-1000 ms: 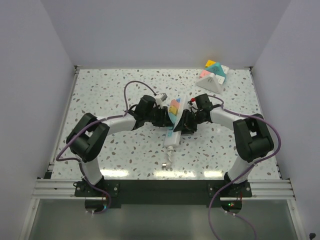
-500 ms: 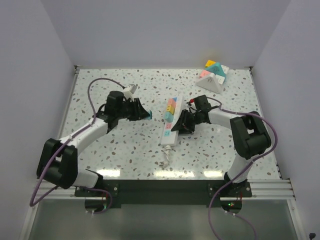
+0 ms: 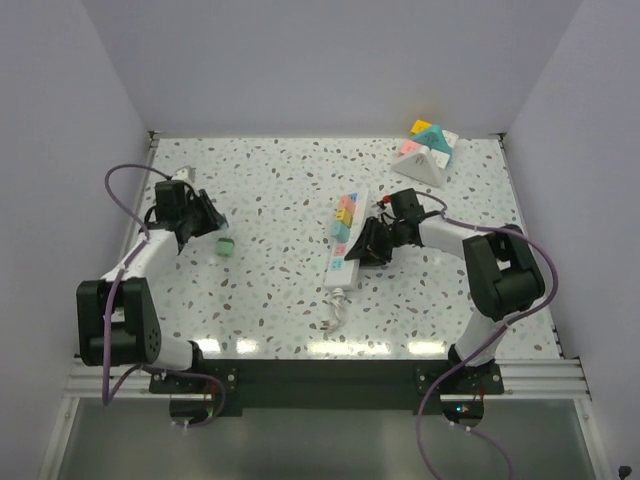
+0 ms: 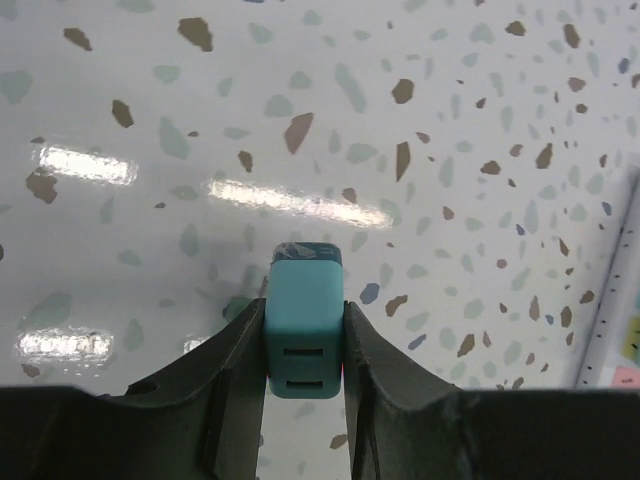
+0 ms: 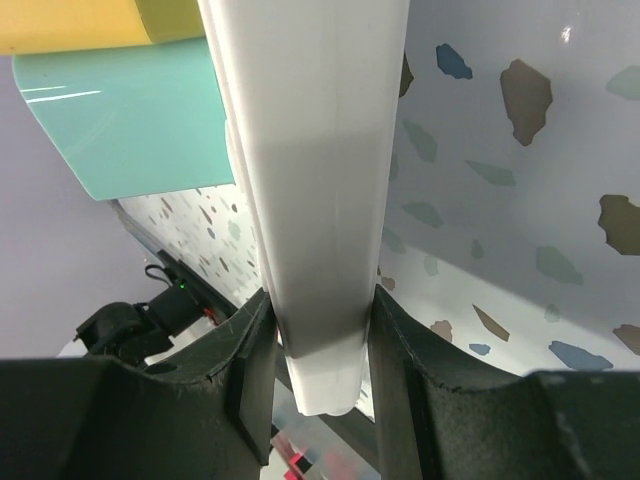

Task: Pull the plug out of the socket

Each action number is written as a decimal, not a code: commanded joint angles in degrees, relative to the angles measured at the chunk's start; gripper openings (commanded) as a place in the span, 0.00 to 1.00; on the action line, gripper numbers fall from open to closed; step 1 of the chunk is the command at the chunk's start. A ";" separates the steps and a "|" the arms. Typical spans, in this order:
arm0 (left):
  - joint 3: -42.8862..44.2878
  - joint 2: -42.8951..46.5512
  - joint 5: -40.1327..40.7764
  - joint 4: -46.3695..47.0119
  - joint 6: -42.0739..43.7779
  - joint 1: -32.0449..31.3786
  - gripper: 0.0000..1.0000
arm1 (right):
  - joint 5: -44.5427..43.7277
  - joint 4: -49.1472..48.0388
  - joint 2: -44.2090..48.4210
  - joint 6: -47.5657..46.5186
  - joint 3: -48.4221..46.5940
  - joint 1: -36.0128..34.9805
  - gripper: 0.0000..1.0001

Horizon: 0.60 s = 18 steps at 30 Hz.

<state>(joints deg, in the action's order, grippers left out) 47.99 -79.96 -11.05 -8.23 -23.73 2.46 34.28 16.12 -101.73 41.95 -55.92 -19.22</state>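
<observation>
The teal plug (image 4: 304, 300) sits between the fingers of my left gripper (image 4: 305, 314), which is shut on it just above the speckled table. In the top view the plug (image 3: 226, 246) and left gripper (image 3: 214, 236) are at the table's left side, far from the socket. The socket is a white power strip (image 3: 343, 236) with coloured outlets, lying in the middle of the table. My right gripper (image 3: 359, 247) is shut on its right edge. In the right wrist view the strip's white body (image 5: 310, 150) fills the gap between the right gripper's (image 5: 320, 310) fingers.
A pastel pyramid puzzle (image 3: 425, 153) stands at the back right. The strip's short cable stub (image 3: 335, 315) trails toward the near edge. White walls close in the table on the left, the right and the back.
My left arm has swung from the strip to the table's left side, carrying the plug with it. The strip has dropped from tilted to flat, and the right gripper has kept its hold.
</observation>
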 commanded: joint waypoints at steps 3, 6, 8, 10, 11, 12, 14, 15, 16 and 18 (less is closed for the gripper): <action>2.90 -6.77 -3.27 2.25 2.02 2.46 0.26 | -16.00 9.81 -1.19 -4.07 1.61 0.59 0.00; 2.81 -8.27 -4.24 3.83 1.23 2.38 0.54 | -15.21 9.98 -1.27 -4.51 1.17 0.50 0.00; 2.55 -8.10 -3.02 3.84 0.88 2.38 0.77 | -14.07 9.98 -0.92 -5.30 0.82 0.24 0.00; 2.38 -7.05 -0.92 2.87 0.70 2.38 0.91 | -14.33 10.95 -0.57 -6.09 -0.06 -0.11 0.00; 2.29 -6.35 -0.12 2.52 0.35 2.38 1.00 | -14.51 11.12 -0.14 -6.36 -0.33 -0.55 0.00; 2.20 -4.52 0.41 2.26 0.00 2.38 1.00 | -14.59 11.82 -0.05 -6.53 -0.68 -0.81 0.00; 1.24 -1.79 -0.11 2.69 -0.88 1.42 1.00 | -14.77 12.35 0.04 -6.89 -1.73 -1.78 0.00; 0.97 0.57 -0.90 3.91 -1.14 0.54 1.00 | -14.86 12.62 0.04 -6.89 -2.08 -2.22 0.00; 1.23 1.38 -3.51 4.18 -1.15 -0.69 1.00 | -15.03 12.71 0.04 -6.71 -2.78 -2.57 0.00; 2.19 1.48 -6.52 4.36 -1.23 -6.04 1.00 | -14.86 12.62 -0.31 -6.10 -3.40 -3.80 0.00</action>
<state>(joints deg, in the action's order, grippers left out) 48.40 -81.58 -12.58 -7.33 -24.21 2.09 29.93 21.39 -101.06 39.05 -59.70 -21.50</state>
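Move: The left hand already holds the teal plug; the bare table spot it is being taken to lies some 7 cm below, about 1 cm ahead and 1 cm to the left. The green plug, already off, lies about 3 cm back and 2 cm left of the hand, at table level; the socket strip's middle is some 29 cm right and 3 cm back. From the right hand, gripping that strip, the spot is about 32 cm left and 7 cm ahead. Down about 5 cm, drifting slightly left, the left hand lowers the teal plug to the table just beyond the green plug, tipping down a little, then opens its fingers wide and lets go. It climbs back nearly as far, easing a couple of centimetres right towards the socket strip. The right hand keeps its pinch on the strip. ##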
